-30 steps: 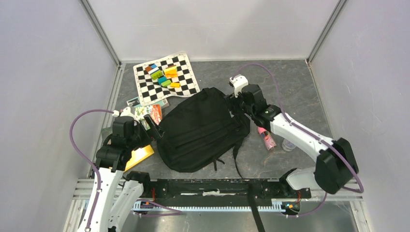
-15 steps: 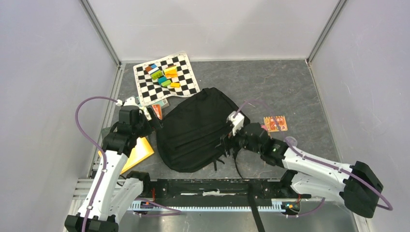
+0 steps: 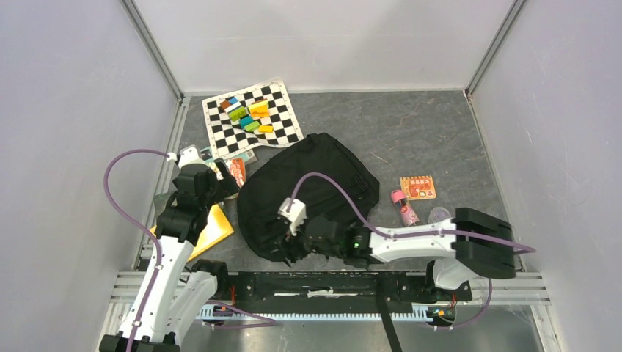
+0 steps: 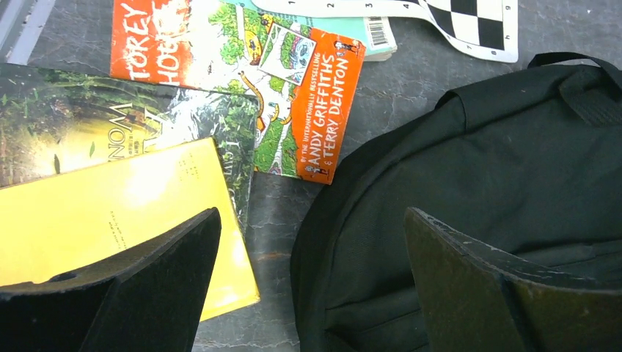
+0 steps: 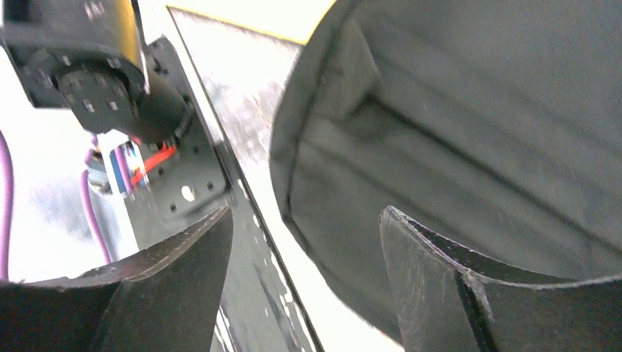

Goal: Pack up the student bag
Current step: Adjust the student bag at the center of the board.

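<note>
The student bag (image 3: pixel 312 180) is a big black backpack lying flat in the middle of the table. My left gripper (image 3: pixel 222 187) hovers open at its left edge; in the left wrist view this gripper (image 4: pixel 312 218) spans the gap between the yellow book (image 4: pixel 110 213) and the bag (image 4: pixel 499 169), holding nothing. Low at the bag's near left corner, my right gripper (image 3: pixel 288 248) is open. In the right wrist view the right gripper (image 5: pixel 306 214) has the bag's rounded edge (image 5: pixel 469 125) showing between and above its fingers, with nothing gripped.
An orange book (image 4: pixel 323 95) and a green book (image 4: pixel 66 125) lie left of the bag. A chessboard mat (image 3: pixel 273 97) with coloured blocks (image 3: pixel 248 114) is at the back. A pink bottle (image 3: pixel 403 207), an orange packet (image 3: pixel 417 188) and a clear cap (image 3: pixel 438 215) lie right. The black base rail (image 3: pixel 330 282) runs along the near edge.
My right arm has swung from the bag's far right side round to its near left corner. The left gripper has shifted slightly towards the back, staying open.
</note>
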Controlling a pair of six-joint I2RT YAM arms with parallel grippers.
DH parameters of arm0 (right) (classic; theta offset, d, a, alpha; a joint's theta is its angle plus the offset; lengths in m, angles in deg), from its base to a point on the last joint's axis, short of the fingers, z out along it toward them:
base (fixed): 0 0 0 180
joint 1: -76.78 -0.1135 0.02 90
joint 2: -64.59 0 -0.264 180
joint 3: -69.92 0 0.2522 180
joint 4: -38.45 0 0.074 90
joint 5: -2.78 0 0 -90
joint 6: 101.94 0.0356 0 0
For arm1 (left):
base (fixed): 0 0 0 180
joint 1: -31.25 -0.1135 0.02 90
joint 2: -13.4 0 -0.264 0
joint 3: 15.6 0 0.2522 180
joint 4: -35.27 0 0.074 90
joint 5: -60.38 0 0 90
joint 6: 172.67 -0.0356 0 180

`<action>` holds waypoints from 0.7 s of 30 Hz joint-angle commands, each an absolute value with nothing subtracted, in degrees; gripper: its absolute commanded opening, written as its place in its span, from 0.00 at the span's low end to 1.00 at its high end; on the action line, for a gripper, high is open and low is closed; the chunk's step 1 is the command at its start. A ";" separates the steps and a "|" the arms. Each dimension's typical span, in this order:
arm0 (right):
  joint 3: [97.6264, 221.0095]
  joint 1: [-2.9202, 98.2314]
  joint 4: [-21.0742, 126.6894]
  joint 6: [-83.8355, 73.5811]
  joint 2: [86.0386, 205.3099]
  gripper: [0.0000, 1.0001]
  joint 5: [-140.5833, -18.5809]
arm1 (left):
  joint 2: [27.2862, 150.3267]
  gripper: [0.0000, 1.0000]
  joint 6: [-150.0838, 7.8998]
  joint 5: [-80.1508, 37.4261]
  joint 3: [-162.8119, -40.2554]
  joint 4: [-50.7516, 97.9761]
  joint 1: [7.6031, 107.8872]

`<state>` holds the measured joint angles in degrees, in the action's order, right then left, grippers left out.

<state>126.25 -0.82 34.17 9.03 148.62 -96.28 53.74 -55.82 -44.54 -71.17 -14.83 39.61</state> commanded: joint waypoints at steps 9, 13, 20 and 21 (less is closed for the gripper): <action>145.80 -0.86 34.83 4.16 166.02 0.78 -102.16 | 54.57 1.00 -57.23 -44.14 -71.33 -12.11 39.33; 146.89 0.38 35.19 5.21 167.71 0.76 -102.79 | 53.88 1.00 -57.10 -43.95 -71.05 -12.07 39.33; 149.47 1.61 32.74 1.40 171.10 0.42 -96.79 | 54.50 1.00 -57.23 -43.70 -71.18 -11.96 39.33; 149.94 1.68 32.45 0.27 171.47 0.32 -95.70 | 54.61 1.00 -57.18 -43.73 -71.26 -11.98 39.33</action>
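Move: About 8 cm to the right hand's left, 5 cm ahead and some 5 cm below it, a small black fabric flap stands up at the student bag's left side. The bag's middle lies about 16 cm ahead and 8 cm to the right of that hand; the yellow book is roughly 25 cm to its left and 5 cm ahead, 7 cm lower. From the left hand, the flap is some 16 cm back, 9 cm to the right and 14 cm below. Sweeping left over the near part of the bag by about 7 cm with a slight rise, the right hand then slows, creeps some 4 cm forward and sinks 3 to 4 cm onto the flap at the bag's left side. Its fingers, wide at first, close to about half open around the flap and begin to take it between their tips. ##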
